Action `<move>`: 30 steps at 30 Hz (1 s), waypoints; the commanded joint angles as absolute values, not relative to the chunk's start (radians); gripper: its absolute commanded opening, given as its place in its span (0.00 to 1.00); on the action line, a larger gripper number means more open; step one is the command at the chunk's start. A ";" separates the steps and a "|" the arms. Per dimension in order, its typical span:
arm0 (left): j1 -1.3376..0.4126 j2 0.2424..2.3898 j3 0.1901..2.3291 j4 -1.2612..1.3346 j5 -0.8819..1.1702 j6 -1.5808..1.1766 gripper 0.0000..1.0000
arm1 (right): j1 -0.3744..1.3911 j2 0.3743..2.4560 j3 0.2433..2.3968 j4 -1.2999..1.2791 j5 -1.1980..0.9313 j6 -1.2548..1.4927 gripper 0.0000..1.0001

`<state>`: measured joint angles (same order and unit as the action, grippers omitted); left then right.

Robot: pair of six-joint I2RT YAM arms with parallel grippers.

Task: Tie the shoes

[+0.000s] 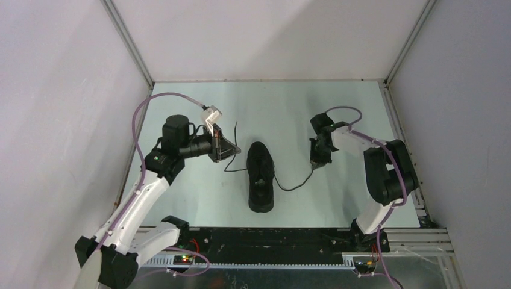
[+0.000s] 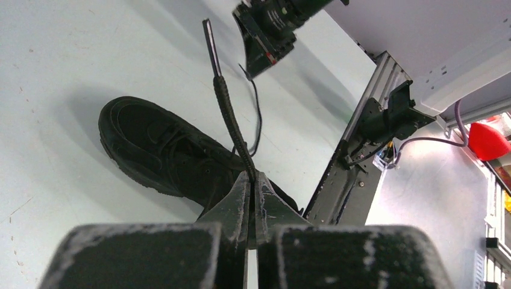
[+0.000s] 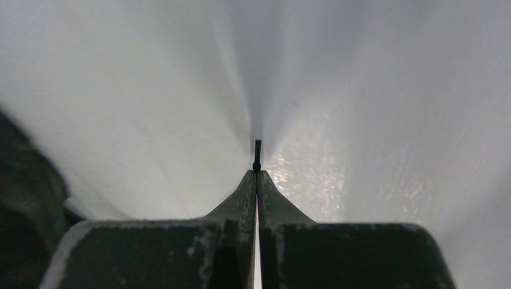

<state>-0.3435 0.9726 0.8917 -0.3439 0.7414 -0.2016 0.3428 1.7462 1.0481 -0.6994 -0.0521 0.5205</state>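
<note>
A single black sneaker (image 1: 260, 176) lies in the middle of the table, toe toward the back wall; the left wrist view shows it too (image 2: 163, 150). My left gripper (image 1: 232, 148) is just left of it, shut on the left lace (image 2: 229, 114), whose free end sticks out past the fingertips. My right gripper (image 1: 317, 161) is to the shoe's right and low over the table. It is shut on the right lace (image 1: 293, 188), which sags from the shoe. Only the aglet tip (image 3: 258, 149) shows beyond the closed right gripper (image 3: 257, 173).
Grey walls enclose the table on three sides, with aluminium frame posts (image 1: 129, 45) at the back corners. A black base rail (image 1: 265, 241) runs along the near edge under both arms. A side rail (image 1: 402, 138) borders the table's right edge, close to the right arm.
</note>
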 commanded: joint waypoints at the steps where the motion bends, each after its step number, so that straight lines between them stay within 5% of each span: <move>1: -0.336 0.911 0.868 -0.318 0.790 -0.186 0.02 | 0.349 1.597 1.171 -0.541 -0.140 0.273 0.00; 11: -0.358 0.889 0.850 -0.142 0.926 -0.218 0.00 | 0.445 1.220 1.155 -0.293 -0.414 0.045 0.00; 19: -0.444 1.124 1.129 -0.378 0.882 -0.084 0.00 | 0.534 1.215 1.304 -0.307 -0.527 -0.075 0.00; 30: -0.505 1.341 1.257 -0.336 0.837 -0.144 0.00 | 0.601 1.237 1.437 -0.283 -0.566 -0.044 0.00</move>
<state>-0.4789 1.3159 1.2110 -0.3450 0.8463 -0.1406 0.5823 1.2289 1.3918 -0.3130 -0.5377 -0.0452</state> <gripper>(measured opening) 0.008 0.006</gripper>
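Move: Both hands already grip lace ends. The shoe's middle lies about 7 cm right of the left hand, level with it fore and aft and some 21 cm below; its toe is about 12 cm ahead and 6 cm right. From the low right hand the shoe is about 19 cm left, 3 cm back and 3 cm above, its toe some 20 cm left and 8 cm ahead. Right hand raises its lace about 37 cm, swinging left, fingers levelling; left hand carries its lace 7 cm right. ##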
